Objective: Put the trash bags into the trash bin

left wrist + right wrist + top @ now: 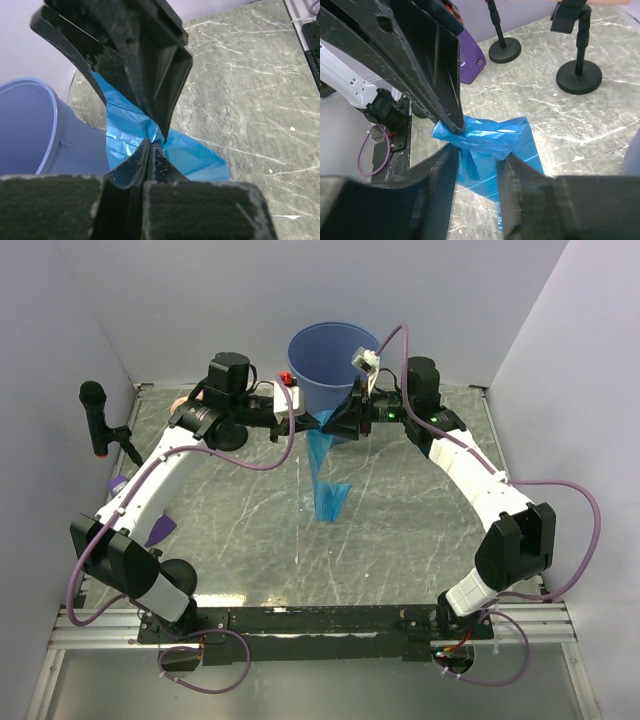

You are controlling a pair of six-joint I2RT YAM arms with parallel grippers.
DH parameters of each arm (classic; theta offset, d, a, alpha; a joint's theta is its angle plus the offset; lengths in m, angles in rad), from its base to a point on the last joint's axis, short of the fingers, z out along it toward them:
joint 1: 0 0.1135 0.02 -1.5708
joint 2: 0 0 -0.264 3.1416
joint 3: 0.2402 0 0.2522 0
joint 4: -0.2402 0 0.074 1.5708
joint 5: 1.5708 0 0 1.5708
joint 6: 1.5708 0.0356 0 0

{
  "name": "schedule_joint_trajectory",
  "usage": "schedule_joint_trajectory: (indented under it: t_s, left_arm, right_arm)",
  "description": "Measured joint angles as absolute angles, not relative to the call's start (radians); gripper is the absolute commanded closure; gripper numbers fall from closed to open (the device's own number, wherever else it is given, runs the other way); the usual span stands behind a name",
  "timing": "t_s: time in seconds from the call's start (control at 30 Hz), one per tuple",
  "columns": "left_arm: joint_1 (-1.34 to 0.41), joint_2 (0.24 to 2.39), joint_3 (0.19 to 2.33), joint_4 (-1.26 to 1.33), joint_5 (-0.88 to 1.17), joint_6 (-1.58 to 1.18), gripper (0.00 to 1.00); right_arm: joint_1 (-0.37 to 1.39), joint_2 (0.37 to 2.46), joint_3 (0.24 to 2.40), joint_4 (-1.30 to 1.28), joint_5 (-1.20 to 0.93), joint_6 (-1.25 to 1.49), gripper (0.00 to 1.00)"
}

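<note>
A translucent bright-blue trash bag [328, 480] hangs in front of the trash bin [333, 365], its lower end draped onto the table. My left gripper [318, 420] is shut on the bag's top edge. In the left wrist view its jaws [151, 142] are pressed together on the film [195, 155], with the bin [30, 130] at the left. My right gripper [337, 422] meets it from the other side. In the right wrist view it [481, 155] stands open with the bunched bag [490, 137] between its spread fingers. The left gripper's fingers [440, 85] pinch the film just above.
A microphone stand [95, 410] is at the far left, with a purple object [120, 485] beside the left arm. Two round black stand bases [505, 50] [580, 75] sit on the marbled tabletop. White walls enclose the table on three sides.
</note>
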State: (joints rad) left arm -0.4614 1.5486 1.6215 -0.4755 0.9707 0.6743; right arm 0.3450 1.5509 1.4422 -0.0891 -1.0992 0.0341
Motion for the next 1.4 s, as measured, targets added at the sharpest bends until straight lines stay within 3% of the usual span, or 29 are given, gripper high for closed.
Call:
schedule_joint_trajectory:
  t_s: [0.13,0.7,1.13,1.4]
  left_arm:
    - [-0.461,1.549,1.621,-0.475,0.971,0.678,0.99]
    - [-0.471,1.519,1.542,-0.369,0.842,0.677,0.99]
    - [-0.467,1.519,1.537,-0.323,0.856,0.516,0.99]
    - [-0.465,1.519,1.505,-0.353,0.867,0.587,0.99]
  right_arm:
    - [0.354,1.561,1.443,-0.091,-1.115,0.031,1.00]
    - [0.305,1.562,1.393,0.151,-1.179,0.334,1.00]
    - [0.312,1.538,1.352,0.036,-1.111,0.200,1.00]
    - [0.298,1.536,1.346,0.198,-1.158,0.375,1.00]
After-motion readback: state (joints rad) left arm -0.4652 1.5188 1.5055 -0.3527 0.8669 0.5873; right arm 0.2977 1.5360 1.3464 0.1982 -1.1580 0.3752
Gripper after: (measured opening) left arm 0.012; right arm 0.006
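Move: The right hand's open fingers straddle the top edge of the trash bag, which the left fingers still pinch from the other side; its hanging middle is about 15 cm under both hands, 2 cm to the left hand's right and 1 cm to the right hand's left. From the right hand, the trash bin stands some 28 cm ahead, 2 cm right and 21 cm below, while a second bag lies about 23 cm ahead, 25 cm right and 33 cm below. The right fingers shut on the bag's top edge, wavering 1–2 cm up and down; the left shifts about 2 cm forward. ##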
